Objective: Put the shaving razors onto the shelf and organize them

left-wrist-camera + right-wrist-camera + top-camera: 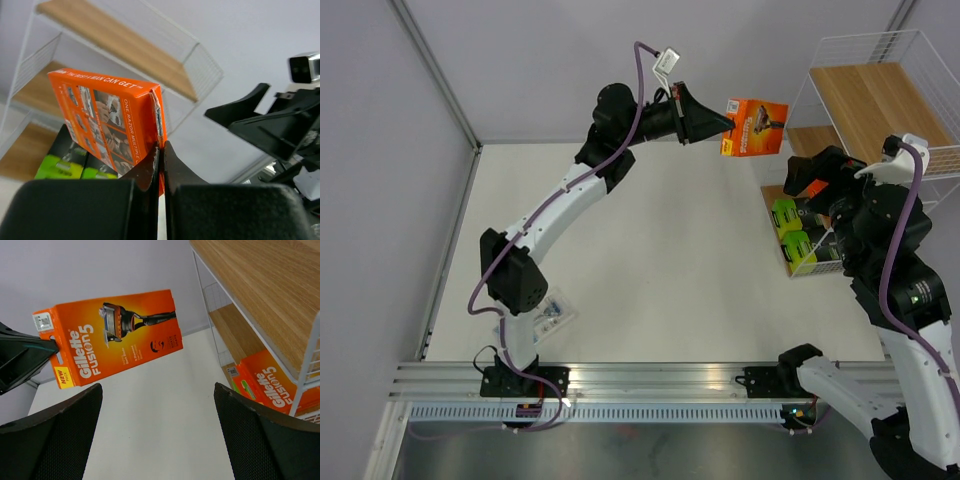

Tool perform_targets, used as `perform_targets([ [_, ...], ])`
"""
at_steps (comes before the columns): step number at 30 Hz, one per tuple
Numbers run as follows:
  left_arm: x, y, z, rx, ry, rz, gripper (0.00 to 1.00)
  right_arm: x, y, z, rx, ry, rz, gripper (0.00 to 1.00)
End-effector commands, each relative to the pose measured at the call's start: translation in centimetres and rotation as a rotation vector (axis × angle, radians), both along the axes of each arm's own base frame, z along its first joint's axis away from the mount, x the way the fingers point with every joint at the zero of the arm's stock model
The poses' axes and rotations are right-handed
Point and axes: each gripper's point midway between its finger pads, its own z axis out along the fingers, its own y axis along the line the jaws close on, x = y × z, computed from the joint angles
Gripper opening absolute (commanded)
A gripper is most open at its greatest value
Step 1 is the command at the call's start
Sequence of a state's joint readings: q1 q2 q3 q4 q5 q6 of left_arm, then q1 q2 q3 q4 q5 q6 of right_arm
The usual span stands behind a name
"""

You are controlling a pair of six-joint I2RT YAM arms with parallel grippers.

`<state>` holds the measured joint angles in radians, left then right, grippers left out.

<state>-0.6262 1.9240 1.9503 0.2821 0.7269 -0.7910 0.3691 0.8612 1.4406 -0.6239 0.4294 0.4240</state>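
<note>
My left gripper is shut on the edge of a bright orange razor pack and holds it in the air just left of the white wire shelf. The left wrist view shows the jaws pinching the pack's hang tab. Two black packs with lime-green ends lie on the bottom tier. A second orange pack lies on a lower tier. My right gripper is open and empty, facing the held pack. A clear blister pack lies by the left arm's base.
The shelf's wood tiers and wire sides stand close to my right arm. The right gripper's black fingers hang to the right of the held pack. A grey wall stands behind the table.
</note>
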Motion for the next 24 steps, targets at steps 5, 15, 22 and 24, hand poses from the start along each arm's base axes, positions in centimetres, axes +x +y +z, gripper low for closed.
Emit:
perform_targets([
  [5,-1.8,-3.6,2.8,-0.112,-0.029,-0.125,0.02,-3.1,-1.9,2.5,0.049,-0.081,-0.044,0.98],
  [15,0.3,-6.6,2.2,-0.185,0.023,-0.117,0.02,-5.0,-3.3,3.2,0.026,-0.1,-0.076,0.98],
  [22,0.2,-7.5,2.2,-0.205,0.033,-0.127,0.02,-5.0,-3.7,1.6,0.009,-0.066,-0.098,0.98],
  [24,0.0,-7.5,2.4,-0.208,0.027,-0.13,0.02,-5.0,-3.9,1.6,0.011,-0.068,-0.108,0.98],
])
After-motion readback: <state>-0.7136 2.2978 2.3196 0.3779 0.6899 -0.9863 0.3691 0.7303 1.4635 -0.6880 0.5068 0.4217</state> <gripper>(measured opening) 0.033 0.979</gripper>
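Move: The orange razor box is already pinched in the left hand. The middle shelf, its likely place, lies about 23 cm to that hand's right, 10 cm ahead and 22 cm below. The orange box already on that shelf is some 27 cm right, 3 cm ahead and 21 cm below; the top board is about 26 cm right, 11 cm ahead and 8 cm below. From the open right hand, the middle shelf is roughly 18 cm ahead, 8 cm right and 22 cm below. The orange razor box travels about 8 cm to the right towards the wire shelf in the left hand's unbroken pinch; the hand first rises and draws back slightly, then sinks several centimetres while edging forward, its wrist turning only about 10 degrees, and eases to a stop. Meanwhile the empty right hand, fingers still wide open, backs off about 5 cm and shifts some 3 cm right, rising slightly. ##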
